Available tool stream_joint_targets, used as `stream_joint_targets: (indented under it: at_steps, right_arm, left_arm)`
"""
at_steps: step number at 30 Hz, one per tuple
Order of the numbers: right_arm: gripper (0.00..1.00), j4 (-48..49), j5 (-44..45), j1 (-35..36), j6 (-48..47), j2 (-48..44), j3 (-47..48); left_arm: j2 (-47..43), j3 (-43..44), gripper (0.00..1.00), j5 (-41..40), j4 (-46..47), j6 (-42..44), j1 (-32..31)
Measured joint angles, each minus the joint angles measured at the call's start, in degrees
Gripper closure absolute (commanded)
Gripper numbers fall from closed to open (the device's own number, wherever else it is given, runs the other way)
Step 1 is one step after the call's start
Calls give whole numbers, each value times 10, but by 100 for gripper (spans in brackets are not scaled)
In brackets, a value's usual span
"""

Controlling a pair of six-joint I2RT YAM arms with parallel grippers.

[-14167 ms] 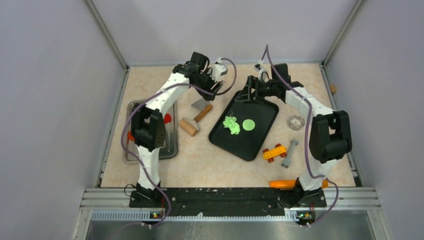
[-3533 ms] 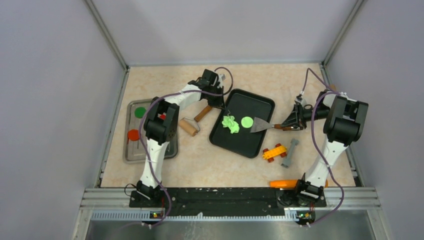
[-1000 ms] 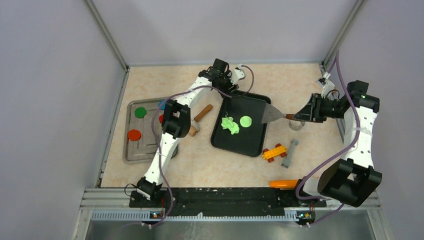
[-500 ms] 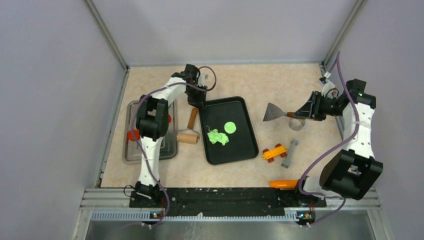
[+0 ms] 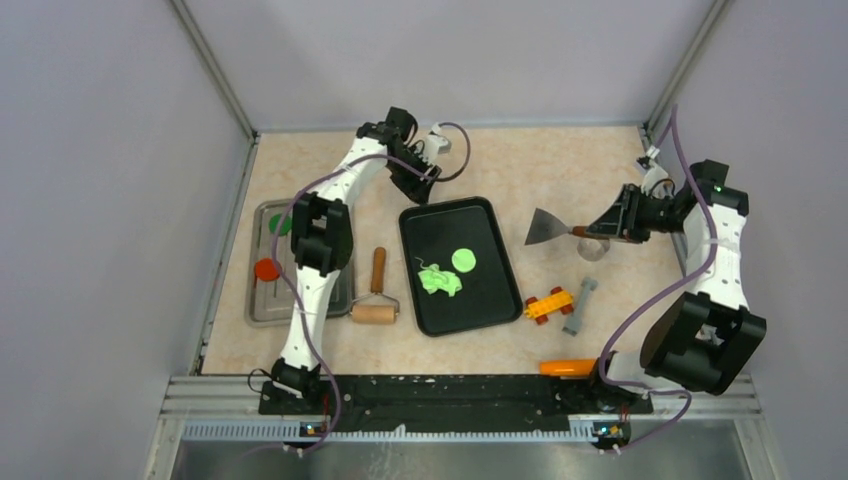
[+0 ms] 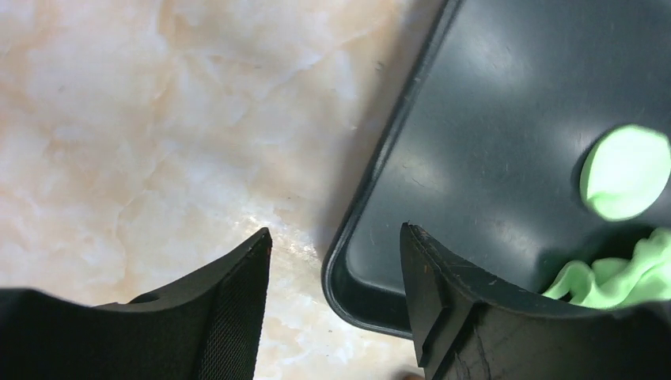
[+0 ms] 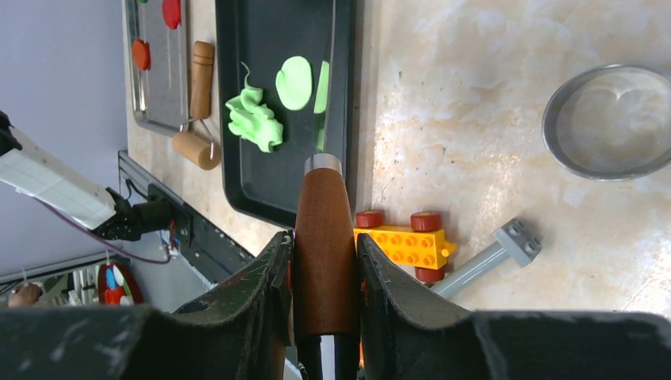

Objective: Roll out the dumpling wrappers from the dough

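A black tray (image 5: 500,296) lies mid-table with a round lime-green dumpling wrapper (image 5: 464,260) and a ragged scrap of green dough (image 5: 438,281) beside it. My left gripper (image 5: 419,187) hovers open over the tray's far-left corner. In the left wrist view that corner (image 6: 356,269) sits between the spread jaws of the left gripper (image 6: 336,241), untouched, with the wrapper (image 6: 625,170) and dough (image 6: 617,277) beyond. My right gripper (image 5: 612,226) is shut on the wooden handle (image 7: 324,222) of a scraper, its blade (image 5: 547,227) held off the tray's right side.
A metal ring cutter (image 5: 594,245) lies under the right gripper. A wooden roller (image 5: 375,300) rests left of the tray. The steel tray (image 5: 262,305) holds red (image 5: 265,269) and green (image 5: 281,222) discs. A yellow toy car (image 5: 548,303), grey piece (image 5: 581,305) and orange tool (image 5: 565,368) lie near the front right.
The black tray was pulled left and turned, pushing the roller toward the near edge. My left gripper closed on the tray's corner, then opened and lifted off. The right gripper moved right with the scraper.
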Motion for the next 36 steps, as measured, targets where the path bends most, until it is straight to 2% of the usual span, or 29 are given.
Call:
stream_joint_targets:
  at_steps: [4, 6, 9, 12, 13, 16, 19, 22, 24, 28, 36]
  right_arm:
    - [100, -2, -4, 0, 0, -11, -12]
    - [100, -3, -5, 0, 0, -13, -14]
    - [100, 1, -9, 0, 2, -18, -25]
    - [100, 7, -9, 0, 12, -25, -40]
    - [100, 14, -9, 1, 19, -28, -48]
    - [100, 44, -10, 11, 47, -39, -77]
    - [100, 92, -11, 37, 78, -39, -111]
    - [100, 145, -14, 58, 111, -30, -138]
    - [100, 179, -16, 64, 134, -13, -150]
    - [100, 228, -11, 64, 157, 26, -155]
    - [100, 248, -26, 66, 133, 120, -84]
  left_arm:
    - [5, 3, 36, 5, -37, 108, -19]
    - [14, 3, 41, 6, -47, 132, -31]
    - [36, 5, 61, -12, -46, 141, -48]
    - [49, 21, 91, -39, -35, 105, -53]
    - [50, 21, 99, -53, -31, 83, -52]
    - [39, 1, 100, -80, -24, 31, -48]
    - [9, -55, 100, -79, -20, -55, -33]
    - [-32, -131, 100, -69, 18, -150, -11]
    - [-63, -186, 100, -62, 37, -181, 3]
    - [-92, -239, 100, -41, 41, -200, 21]
    - [-97, -250, 100, -28, 51, -198, 24]
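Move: The tray's far rim, near its left corner, lies about 2 cm back, 2 cm right and 4 cm below the open left hand. From that hand the round dough disc is some 13 cm back and 9 right, the dough scrap 17 back and 5 right. From the right hand, holding the spatula, the disc is roughly 6 cm ahead, 21 left and 19 below; the toy car is 4 back, 2 left, the metal ring 7 ahead, 6 right. The tray's far rim is pinched by the left hand, which first drops about 4 cm while drawing back, shuts its fingers, then drags the rim some 5 cm back and 6 left, turning counter-clockwise. Meanwhile the spatula, still gripped in the right hand, eases back and left, sinks about 7 cm, then sweeps forward nearly 7, bringing its blade over the tray's right end. ##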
